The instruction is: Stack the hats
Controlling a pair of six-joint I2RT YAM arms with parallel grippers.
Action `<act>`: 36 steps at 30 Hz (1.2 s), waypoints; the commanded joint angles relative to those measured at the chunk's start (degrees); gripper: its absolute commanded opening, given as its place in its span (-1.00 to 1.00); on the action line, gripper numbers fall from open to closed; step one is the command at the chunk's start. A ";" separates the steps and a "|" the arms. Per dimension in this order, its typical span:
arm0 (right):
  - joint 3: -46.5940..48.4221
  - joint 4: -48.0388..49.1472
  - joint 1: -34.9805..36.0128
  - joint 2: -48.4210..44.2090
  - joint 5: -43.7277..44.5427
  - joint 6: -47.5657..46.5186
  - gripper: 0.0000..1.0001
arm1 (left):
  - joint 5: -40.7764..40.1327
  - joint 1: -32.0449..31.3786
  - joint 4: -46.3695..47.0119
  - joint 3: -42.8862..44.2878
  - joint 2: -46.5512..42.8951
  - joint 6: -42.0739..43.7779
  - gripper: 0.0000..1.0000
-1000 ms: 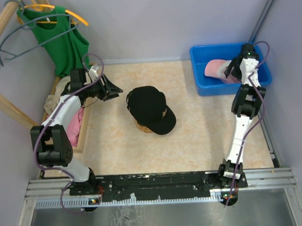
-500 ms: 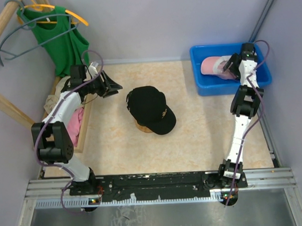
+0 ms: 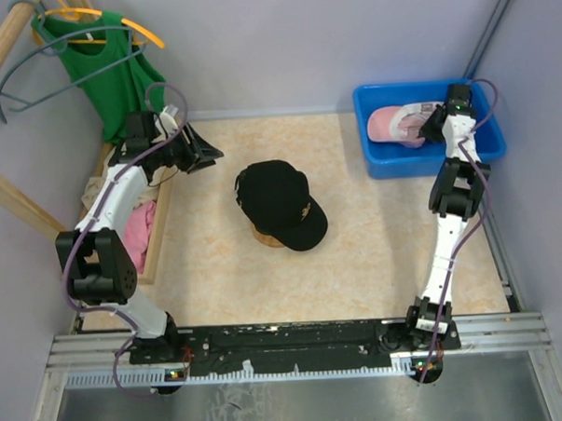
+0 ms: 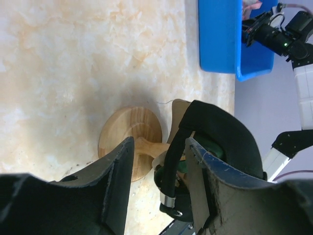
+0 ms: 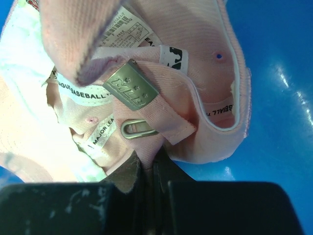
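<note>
A black cap with a gold emblem (image 3: 279, 203) sits on top of a wooden stand (image 4: 129, 142) in the middle of the table. In the left wrist view a dark green cap (image 4: 211, 148) and a tan brim (image 4: 179, 111) show beneath the black cap (image 4: 220, 132). My left gripper (image 3: 204, 156) is open and empty, left of the stack and apart from it; its jaws (image 4: 157, 144) frame the stand. The pink cap (image 3: 392, 124) lies upside down in the blue bin (image 3: 488, 145). My right gripper (image 3: 434, 125) is shut on its back edge by the strap (image 5: 146, 169), with the pink cap's inside labels (image 5: 161, 73) in view.
A green sleeveless top (image 3: 117, 82) hangs on a hanger at the back left. A wooden tray (image 3: 161, 244) along the left edge holds pink and cream cloths (image 3: 137, 226). The blue bin's floor (image 5: 279, 98) lies under the pink cap.
My right gripper has shifted the pink cap a little to the left and back inside the bin. My left gripper has drawn slightly back and left, away from the stack.
</note>
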 commanded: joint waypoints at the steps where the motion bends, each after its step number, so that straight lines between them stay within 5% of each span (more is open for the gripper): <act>1: -4.58 -0.43 0.80 -7.77 -3.14 -1.12 -1.00 | -0.89 0.43 -0.52 5.33 -2.91 0.95 0.04; 13: -10.66 2.84 0.84 -30.74 -10.64 2.32 -1.00 | -4.59 -9.84 -4.37 27.86 -3.69 11.39 0.14; 23: -24.51 5.99 4.01 -50.56 -16.03 10.96 -1.00 | -8.75 -24.10 -3.68 33.42 -1.62 19.59 0.37; 36: -31.98 0.45 10.00 -64.56 -17.45 15.18 -1.00 | -25.72 -44.61 -7.51 46.20 9.18 31.52 0.46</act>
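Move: The right hand, inside the blue bin, already holds the pink hat by its back strap; the hat's middle is about 7 cm to its left. The hat stack on the stand is some 41 cm left of this hand, 30 cm back and 16 cm higher. From the empty left hand the pink hat lies about 20 cm ahead, 49 cm right and 19 cm down; the stack is 11 cm back, 16 cm right and slightly lower. Keeping its pinch on the pink hat's back strap, the right hand lifts it out of the bin by about 34 cm, then carries it left and back towards the stack while the fingers tilt upward. The left hand rises some 20 cm, then swings right and a little back, its wrist tipping up and turning clockwise and its fingers opening wider, ending close to the pink hat's brim without seeming to touch. ##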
